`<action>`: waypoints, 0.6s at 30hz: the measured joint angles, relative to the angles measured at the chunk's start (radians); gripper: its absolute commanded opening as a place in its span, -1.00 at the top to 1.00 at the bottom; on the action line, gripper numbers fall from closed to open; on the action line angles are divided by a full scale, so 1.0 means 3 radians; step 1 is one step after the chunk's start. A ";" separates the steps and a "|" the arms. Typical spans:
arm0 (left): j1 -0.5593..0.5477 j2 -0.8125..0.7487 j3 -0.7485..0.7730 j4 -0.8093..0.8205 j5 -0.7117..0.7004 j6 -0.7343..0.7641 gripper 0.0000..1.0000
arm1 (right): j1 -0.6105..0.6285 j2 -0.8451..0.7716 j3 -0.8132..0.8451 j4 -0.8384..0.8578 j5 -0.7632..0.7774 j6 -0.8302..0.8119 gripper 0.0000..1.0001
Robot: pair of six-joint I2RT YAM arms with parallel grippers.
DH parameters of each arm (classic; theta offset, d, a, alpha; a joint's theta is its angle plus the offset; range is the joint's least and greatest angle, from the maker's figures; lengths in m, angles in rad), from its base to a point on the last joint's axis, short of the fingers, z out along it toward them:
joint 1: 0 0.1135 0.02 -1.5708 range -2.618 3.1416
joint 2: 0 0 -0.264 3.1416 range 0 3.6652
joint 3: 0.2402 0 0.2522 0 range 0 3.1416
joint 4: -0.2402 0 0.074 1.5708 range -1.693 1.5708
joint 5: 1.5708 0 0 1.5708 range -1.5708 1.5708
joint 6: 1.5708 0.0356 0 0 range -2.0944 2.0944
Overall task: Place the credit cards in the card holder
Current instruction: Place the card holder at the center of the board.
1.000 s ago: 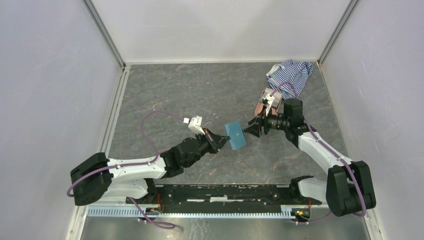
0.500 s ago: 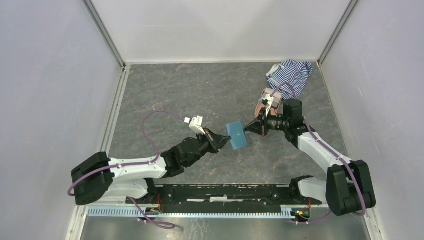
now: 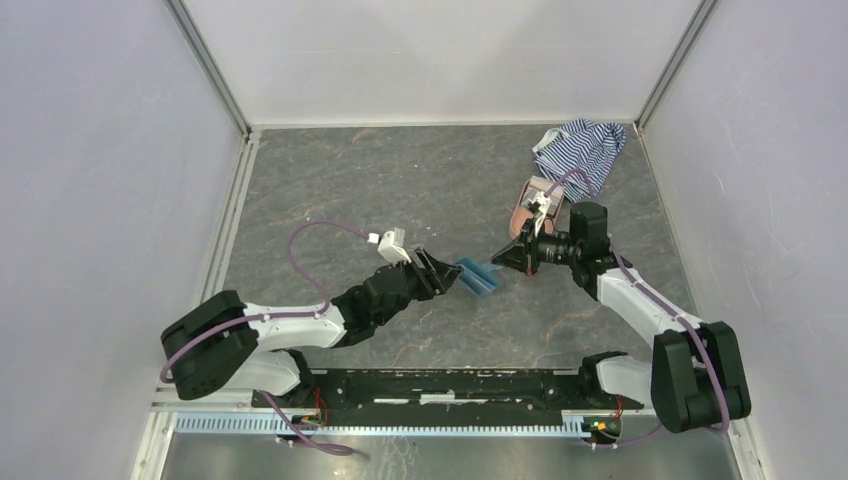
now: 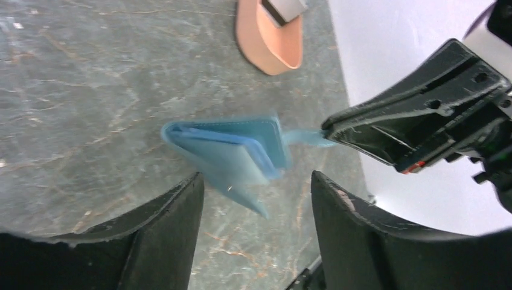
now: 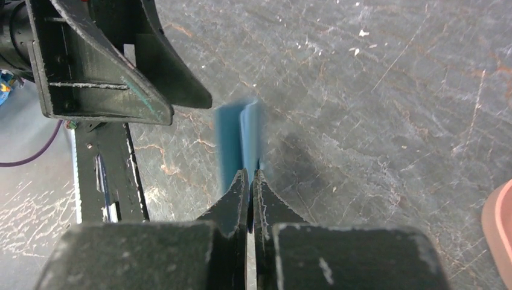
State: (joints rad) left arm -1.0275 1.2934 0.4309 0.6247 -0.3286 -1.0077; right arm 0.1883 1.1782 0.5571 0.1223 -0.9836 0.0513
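The teal-blue card holder (image 3: 479, 278) hangs low over the grey table between the two grippers, half folded and blurred (image 4: 232, 151). My right gripper (image 3: 502, 258) is shut on its snap tab, and the blue edge shows at the closed tips (image 5: 249, 175). My left gripper (image 3: 453, 273) stands open on the holder's near side, its fingers (image 4: 163, 229) apart and touching nothing. No credit cards show plainly. A small grey flat piece (image 4: 284, 7) lies on the pink oval case, and I cannot tell whether it is a card.
The pink oval case (image 3: 525, 212) lies just behind the right wrist. A blue-white striped cloth (image 3: 581, 150) is bunched in the back right corner. White walls close the table on three sides.
The right gripper shut on the card holder's tab, then the left gripper opened and let go. The holder swung down from upright to lie lower.
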 measured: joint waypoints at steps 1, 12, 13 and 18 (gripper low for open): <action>0.0031 0.0041 0.0000 -0.0010 0.0004 -0.0013 -0.51 | -0.0001 0.0029 -0.0006 0.0013 0.0000 0.0005 1.00; 0.0179 0.0557 0.0022 -0.0276 0.0343 -0.0023 -0.60 | -0.0003 0.0674 -0.0020 -0.0181 0.0434 -0.0192 1.00; 0.0179 0.0604 0.0042 -0.0301 0.0402 -0.0039 -0.64 | -0.0003 0.0669 -0.0020 -0.0189 0.0464 -0.0211 1.00; 0.0167 0.0773 0.0192 -0.0388 0.0607 -0.0117 -0.95 | -0.0003 0.0650 -0.0020 -0.0192 0.0519 -0.0264 1.00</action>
State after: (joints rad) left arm -0.9775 1.5253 0.4885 0.5083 -0.1467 -1.0428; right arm 0.1875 1.3731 0.5510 0.0647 -0.8280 -0.0280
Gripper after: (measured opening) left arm 0.920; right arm 0.022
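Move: The card holder hangs slanting by its strap, which the right fingers pinch. Its middle is about 5 cm right of the left hand, 2 cm ahead and 3 cm lower; from the right hand, it is some 4 cm left, 2 cm back and 3 cm below. The bare tabletop where it should lie is 10 cm below the right hand, 2 cm left and 1 cm back. The pink case sits about 15 cm ahead of the right hand, 9 cm right, 9 cm lower. Lower the card holder to the table with the right gripper shut on its strap, going down about 8 cm, easing slightly right and tipping the fingers. Bring the already released left gripper down beside it, some 9 cm, nosing it downward and spreading its fingers a little wider, without gripping the holder. ##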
